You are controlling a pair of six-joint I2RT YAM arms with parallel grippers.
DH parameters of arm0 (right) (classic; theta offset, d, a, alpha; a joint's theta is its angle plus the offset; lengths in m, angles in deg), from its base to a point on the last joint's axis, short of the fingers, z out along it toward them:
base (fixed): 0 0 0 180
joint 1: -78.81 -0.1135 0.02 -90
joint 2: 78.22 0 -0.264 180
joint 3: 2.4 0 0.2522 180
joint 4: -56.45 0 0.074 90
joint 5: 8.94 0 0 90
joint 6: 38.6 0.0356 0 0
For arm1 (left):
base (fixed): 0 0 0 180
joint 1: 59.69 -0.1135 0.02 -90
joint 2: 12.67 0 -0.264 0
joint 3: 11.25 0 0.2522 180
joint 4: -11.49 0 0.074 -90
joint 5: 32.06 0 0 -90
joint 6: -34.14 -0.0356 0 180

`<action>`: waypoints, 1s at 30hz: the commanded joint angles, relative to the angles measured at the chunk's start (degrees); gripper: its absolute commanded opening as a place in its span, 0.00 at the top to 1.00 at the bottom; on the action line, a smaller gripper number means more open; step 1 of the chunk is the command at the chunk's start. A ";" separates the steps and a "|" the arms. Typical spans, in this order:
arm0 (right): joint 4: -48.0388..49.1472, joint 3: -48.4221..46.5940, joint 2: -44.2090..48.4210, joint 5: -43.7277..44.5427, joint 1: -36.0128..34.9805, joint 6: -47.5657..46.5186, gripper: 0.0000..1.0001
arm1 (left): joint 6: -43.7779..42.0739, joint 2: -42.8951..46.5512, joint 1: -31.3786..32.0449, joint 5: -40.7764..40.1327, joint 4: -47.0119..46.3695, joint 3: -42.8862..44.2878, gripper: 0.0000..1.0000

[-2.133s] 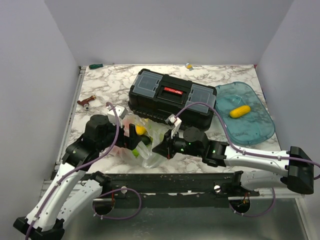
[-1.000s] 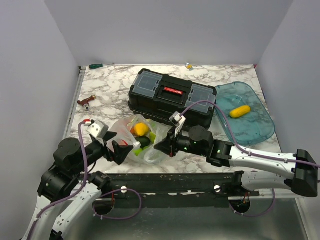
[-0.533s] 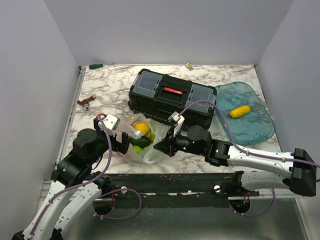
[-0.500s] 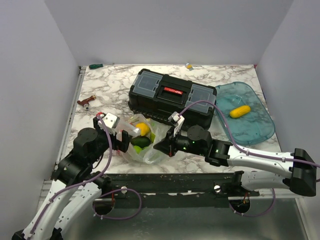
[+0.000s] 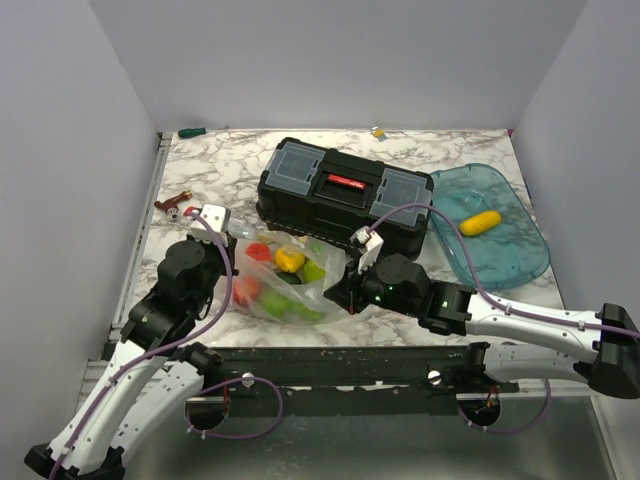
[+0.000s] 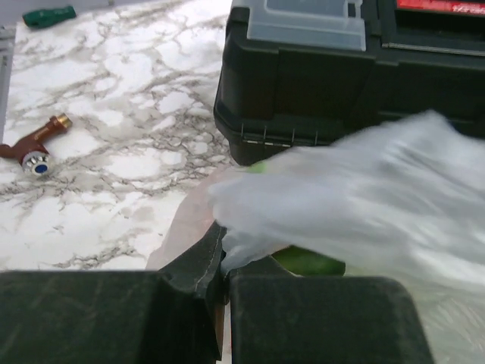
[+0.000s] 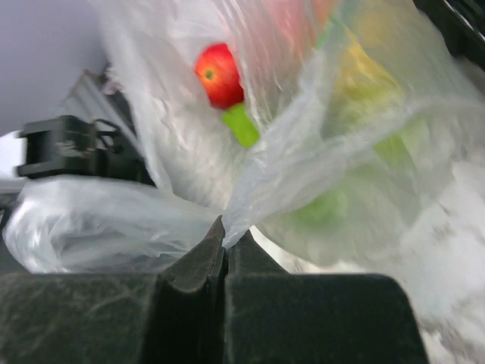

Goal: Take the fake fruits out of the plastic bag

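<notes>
The clear plastic bag is in front of the toolbox, held up between my two grippers. Through its film show fake fruits: a red one, a yellow one and green ones. My left gripper is shut on the bag's left edge, the film pinched between its fingertips, with a green fruit just behind. My right gripper is shut on the bag's right edge. The right wrist view shows a red fruit and a green one inside.
A black toolbox stands just behind the bag. At the right a blue translucent tray holds a yellow oblong fruit. A red-brown tool lies at the left, a green screwdriver at the back edge.
My left gripper was open; it moved up and back and shut on the bag's left edge. The bag is now pulled wider. The right gripper shifted slightly right, still gripping.
</notes>
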 commanded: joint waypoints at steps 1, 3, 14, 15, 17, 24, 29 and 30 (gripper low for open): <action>-18.80 0.11 0.33 9.14 0.20 7.53 0.99 | -3.17 5.81 0.02 3.07 -2.90 -1.39 1.00; -22.92 0.60 0.39 8.32 0.17 10.87 0.99 | -4.57 7.77 0.01 7.99 -1.98 -2.07 1.00; -30.95 -2.67 -0.47 9.26 0.12 11.78 0.51 | -3.61 14.07 -0.05 15.55 -6.95 -7.91 1.00; -32.68 -4.04 -0.62 10.33 0.14 11.29 0.47 | -3.42 13.85 -0.07 15.87 -6.80 -7.49 1.00; -35.42 -7.65 -0.83 11.81 0.11 10.21 0.38 | -3.12 13.40 -0.07 15.63 -6.37 -6.96 1.00; -37.12 -16.81 2.69 15.41 0.15 4.61 0.17 | -2.47 13.90 -0.07 13.74 -5.74 -6.39 1.00; -34.23 -26.40 -1.74 12.69 0.15 -1.13 0.17 | -2.40 14.96 -0.24 12.72 -6.08 -6.43 1.00; -32.48 -27.85 -3.00 10.87 0.14 -1.90 0.18 | -2.47 15.12 -0.36 12.71 -6.08 -6.48 1.00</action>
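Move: Both hands hold the bag's rim. The yellow fruit inside the bag lies about 10 cm ahead of the right hand, 8 cm to its left and 6 cm below; the avocado is some 4 cm nearer than it, and the toolbox's middle is roughly 19 cm ahead and 2 cm right of this hand. From the left hand the yellow fruit is about 11 cm right, 1 cm back and 11 cm below, with a red fruit about 5 cm right, level fore-and-aft. The right hand sinks about 8 cm rightward, releases the bag, rises open; the left draws the bag's rim back. ##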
